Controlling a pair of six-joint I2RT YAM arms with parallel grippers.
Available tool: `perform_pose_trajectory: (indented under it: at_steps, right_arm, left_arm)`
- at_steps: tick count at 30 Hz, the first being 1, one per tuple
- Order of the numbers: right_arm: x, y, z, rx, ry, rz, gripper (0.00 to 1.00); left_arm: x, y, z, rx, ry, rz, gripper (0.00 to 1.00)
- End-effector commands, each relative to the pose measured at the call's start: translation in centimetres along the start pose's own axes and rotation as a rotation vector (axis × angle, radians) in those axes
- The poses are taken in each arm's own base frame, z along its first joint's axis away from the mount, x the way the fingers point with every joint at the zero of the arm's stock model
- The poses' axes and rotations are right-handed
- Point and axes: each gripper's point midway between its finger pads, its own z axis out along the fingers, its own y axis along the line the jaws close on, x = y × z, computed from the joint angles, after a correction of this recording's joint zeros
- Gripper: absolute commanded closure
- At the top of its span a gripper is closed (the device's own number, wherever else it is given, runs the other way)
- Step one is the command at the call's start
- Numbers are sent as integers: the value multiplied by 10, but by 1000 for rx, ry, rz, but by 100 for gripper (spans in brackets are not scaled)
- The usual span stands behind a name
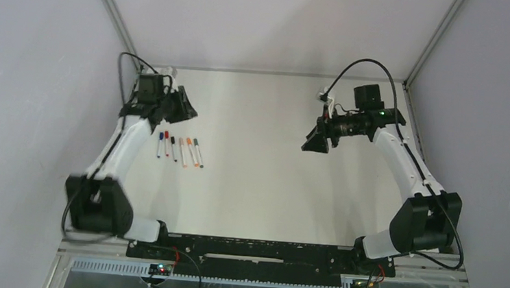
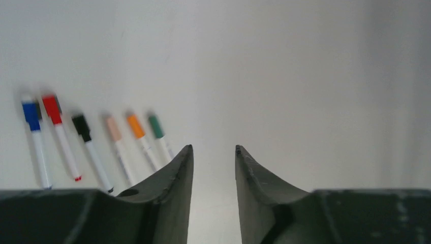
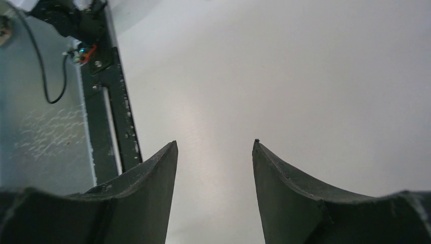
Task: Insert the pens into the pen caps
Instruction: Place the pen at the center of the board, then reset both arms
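Observation:
Several pens [image 1: 179,150] lie side by side in a row on the left of the white table, thin white barrels fanned slightly. In the left wrist view each barrel carries a pen cap on its far end: blue [image 2: 30,114], red [image 2: 52,109], black [image 2: 81,127], pinkish [image 2: 113,128], orange [image 2: 135,126] and green [image 2: 155,126]. My left gripper [image 1: 185,109] [image 2: 213,148] hovers just beyond the row, behind the pens, open with nothing between its fingers. My right gripper [image 1: 314,143] [image 3: 215,143] hangs over the right half of the table, open and empty.
The black base rail [image 3: 109,101] [image 1: 264,251] runs along the table's near edge, with cables and small circuit boards beside it. Grey walls and metal frame posts [image 1: 114,16] close in the back and sides.

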Motion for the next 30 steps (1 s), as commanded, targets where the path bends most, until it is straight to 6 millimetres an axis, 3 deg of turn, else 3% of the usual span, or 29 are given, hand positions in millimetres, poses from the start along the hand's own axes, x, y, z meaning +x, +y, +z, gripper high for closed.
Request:
perform_pose_trajectory:
  at_steps: [1, 3, 6, 7, 8, 9, 13, 16, 19, 25, 30]
  right_arm:
    - [-16, -9, -44, 183, 19, -110, 36]
    - [-28, -16, -70, 280, 33, -161, 33]
    - [-46, -22, -110, 423, 30, -210, 26]
    - [-54, -23, -125, 468, 8, -203, 21]
    - [-62, -24, -141, 513, -23, -189, 5]
    - [-70, -24, -155, 554, -57, -164, 1]
    - [-91, -25, -211, 746, -230, -19, 0]
    - [-101, -14, -232, 774, -364, 26, 1]
    - [-106, 5, -256, 856, -453, 43, 0]
    - [-113, 51, -274, 952, -561, -46, 0]
    - [-120, 66, -288, 1036, -713, 29, 0]
  left_arm:
    - [-55, -59, -97, 237, -372, 122, 48]
    - [-70, -75, -139, 290, -511, 133, 29]
    - [-83, -93, -178, 365, -611, 134, 11]
    - [-86, -97, -186, 382, -629, 125, 7]
    - [-89, -103, -194, 410, -643, 119, 5]
    - [-92, -110, -203, 445, -653, 112, 4]
    - [-105, -128, -221, 562, -648, 59, 0]
    - [-106, -153, -235, 695, -574, 49, 0]
    - [-109, -164, -243, 753, -538, 31, 0]
    - [-123, -181, -265, 853, -564, 24, 0]
    - [-128, -203, -287, 1038, -555, -3, 0]
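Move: The green pen, already released in the row, has its middle about 12 cm below the left hand, some 5 cm back and roughly 1 cm to its right. At the same depth, the orange pen lies about 2 cm to the hand's left, the peach pen about 6 cm left and the black pen 10 cm left, 4 cm back. From the right hand the green pen is some 47 cm left, 4 cm ahead and 19 cm below. Leaving the green pen behind, the empty left hand climbs about 30 cm, first drawing back and later easing right, while its fingers tip up some 40 degrees, its left side rolls down and its partly open fingers spread fully. The empty right hand swings right and up about 20 cm each, forward then back, tipping up, turning clockwise and opening fully. ##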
